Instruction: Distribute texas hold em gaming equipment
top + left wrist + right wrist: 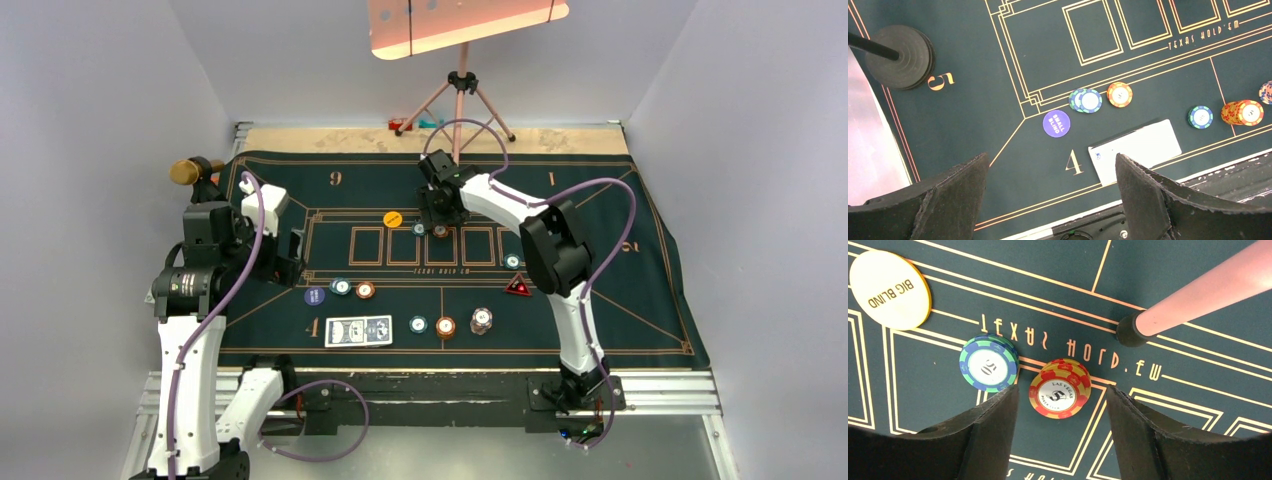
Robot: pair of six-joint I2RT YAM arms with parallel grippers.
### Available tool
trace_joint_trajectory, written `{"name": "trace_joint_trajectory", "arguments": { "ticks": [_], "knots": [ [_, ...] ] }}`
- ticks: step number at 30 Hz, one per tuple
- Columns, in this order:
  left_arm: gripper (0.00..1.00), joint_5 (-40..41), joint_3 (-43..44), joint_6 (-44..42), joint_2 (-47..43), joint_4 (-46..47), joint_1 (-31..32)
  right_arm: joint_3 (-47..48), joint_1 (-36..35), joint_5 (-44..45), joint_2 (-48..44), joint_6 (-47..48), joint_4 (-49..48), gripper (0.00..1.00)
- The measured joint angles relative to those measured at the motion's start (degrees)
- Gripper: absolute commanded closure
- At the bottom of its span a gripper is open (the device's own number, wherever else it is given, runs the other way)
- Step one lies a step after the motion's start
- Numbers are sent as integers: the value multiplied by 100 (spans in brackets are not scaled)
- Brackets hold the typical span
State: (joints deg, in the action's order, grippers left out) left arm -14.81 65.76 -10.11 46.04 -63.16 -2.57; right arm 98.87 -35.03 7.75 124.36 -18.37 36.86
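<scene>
My right gripper (1062,391) (438,222) hangs open over the far middle of the mat, its fingers standing apart on either side of a red-and-yellow chip stack (1060,388). A teal chip stack (989,363) lies just left of it, and the yellow big-blind disc (890,290) further left. My left gripper (1051,156) (290,250) is open and empty above the mat's left side. Below it lie the blue small-blind disc (1056,123), teal chips (1086,100), an orange chip (1119,94) and the playing cards (1135,150). A red triangular marker (518,287) lies at centre right.
A pink tripod (460,85) stands at the back, one leg (1198,290) resting on the mat close to my right gripper. A black round stand base (900,56) sits at the mat's left by the 5. More chips (445,327) lie along the near row.
</scene>
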Motion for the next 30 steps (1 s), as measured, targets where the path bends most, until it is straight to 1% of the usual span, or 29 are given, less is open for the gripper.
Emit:
{"name": "trace_joint_trajectory", "arguments": {
  "ticks": [6, 8, 10, 12, 16, 18, 23, 30],
  "knots": [
    [0, 0, 0, 0, -22, -35, 0, -308, -4, 33, -352, -17, -11, 31],
    [0, 0, 0, 0, -26, -35, 0, -367, -39, 52, -675, -22, 9, 26],
    [0, 0, 0, 0, -26, -35, 0, -431, -118, 90, -1123, -20, 15, 18],
    [0, 0, 0, 0, -26, -35, 0, -557, -289, 149, -1580, -9, 0, 14],
    [0, -2, 0, -2, -26, -35, 0, -1224, -1082, 223, -2494, 11, -55, 10],
    [0, -2, 0, -2, -26, -35, 0, -1613, -1530, 205, -2680, -2, -55, 9],
    [0, -4, 0, -7, -26, -35, 0, -2540, -2404, 157, -2708, -162, 92, 7],
    [0, -4, 0, -17, -31, -35, 0, -3082, -2776, 168, -2708, -431, 210, 6]
  ]
}}
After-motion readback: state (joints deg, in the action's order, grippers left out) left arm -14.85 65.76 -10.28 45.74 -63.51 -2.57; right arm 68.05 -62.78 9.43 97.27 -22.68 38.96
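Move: The orange chip stack stands some 25 cm back from the right hand, nearly in line with it sideways and at about its height. The green chip stack is about 5 cm left of that stack, the tall pale stack about 7 cm to its right and the card deck some 17 cm to its left. From the left hand, the orange stack lies about 31 cm to the right, 4 cm back and 20 cm below. The pair of orange chips just set down beside the green ones stays behind as the right hand, already open around it, slides back slightly, then rises. It arcs about 24 cm back and slightly left, over the mat, towards the orange stack, dropping again over the second half, turning about 25 degrees counter-clockwise while its fingers spread nearly fully. ##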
